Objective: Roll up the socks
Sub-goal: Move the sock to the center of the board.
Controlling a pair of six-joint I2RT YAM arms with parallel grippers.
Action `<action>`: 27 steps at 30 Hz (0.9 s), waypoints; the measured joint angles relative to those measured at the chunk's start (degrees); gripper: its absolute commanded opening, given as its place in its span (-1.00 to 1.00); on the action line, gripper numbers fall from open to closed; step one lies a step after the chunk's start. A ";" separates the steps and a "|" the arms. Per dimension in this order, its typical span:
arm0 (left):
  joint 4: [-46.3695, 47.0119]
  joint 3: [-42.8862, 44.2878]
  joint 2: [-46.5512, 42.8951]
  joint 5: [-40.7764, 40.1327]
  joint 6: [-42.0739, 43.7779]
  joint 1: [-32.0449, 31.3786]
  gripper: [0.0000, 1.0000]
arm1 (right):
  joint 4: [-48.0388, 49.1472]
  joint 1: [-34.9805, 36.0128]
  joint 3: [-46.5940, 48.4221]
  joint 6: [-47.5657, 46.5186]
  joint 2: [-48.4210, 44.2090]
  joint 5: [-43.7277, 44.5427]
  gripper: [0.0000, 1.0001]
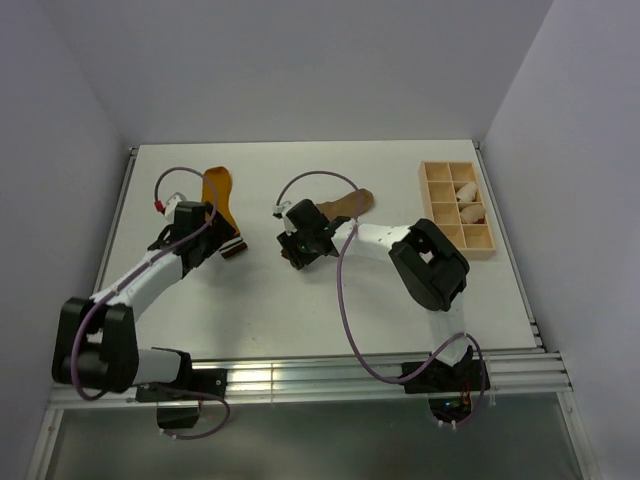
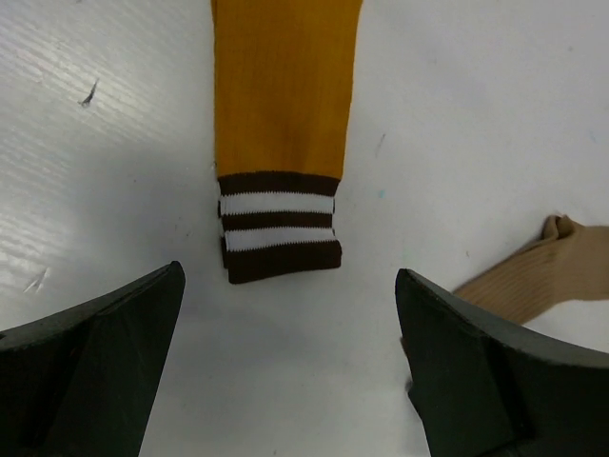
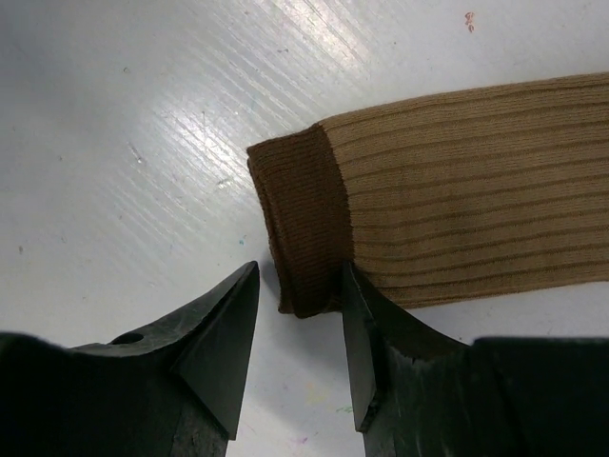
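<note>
The mustard-orange sock [image 1: 220,192] [image 2: 285,86] lies flat at the back left, its white and dark-brown striped cuff [image 2: 281,228] pointing toward me. My left gripper [image 1: 215,246] [image 2: 290,276] hovers just short of that cuff, open wide with nothing between its fingers [image 2: 114,333]. To its right lies the tan-brown sock [image 1: 355,203] [image 3: 476,200] [image 2: 533,276]. My right gripper [image 1: 296,250] [image 3: 300,271] is open at its dark-brown cuff [image 3: 300,219]. One finger [image 3: 366,333] touches the cuff's corner and the other stands apart from it.
A wooden compartment tray [image 1: 423,200] sits at the back right with small cream-white rolled bundles [image 1: 467,195] in it. The white table ends at raised rails on both sides, and grey walls close in all round.
</note>
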 measured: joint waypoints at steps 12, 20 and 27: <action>3.72 16.72 25.81 -2.86 -1.64 0.00 0.99 | 3.28 -0.04 -2.64 0.11 -1.14 -1.18 -0.05; 0.94 27.89 36.59 -7.61 1.22 0.02 0.99 | 4.13 0.26 -4.11 0.26 -2.01 -2.32 -0.05; -2.69 36.15 42.53 -11.37 4.74 1.03 0.99 | 4.50 1.51 -5.64 0.24 -3.08 -2.51 -0.07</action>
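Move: The ochre sock lies flat with its middle about 14 cm ahead of the left hand and 2 cm to its left, some 9 cm below; its striped cuff is nearly under those open fingers. The brown sock's middle is roughly 9 cm ahead and 24 cm right of the left hand. From the right hand, already on its cuff, the brown sock's middle lies about 11 cm ahead and 8 cm right, the ochre sock 15 cm ahead and 19 cm left. Over the ochre sock's cuff and onto its leg goes the left hand, forward about 15 cm while sinking 6 cm, fingers wide open, its left side rolling up some 10 degrees and the left finger coming against the cloth. The brown sock's cuff stays under the right fingers, which keep their half-open gap and drag it back about 2 cm. ##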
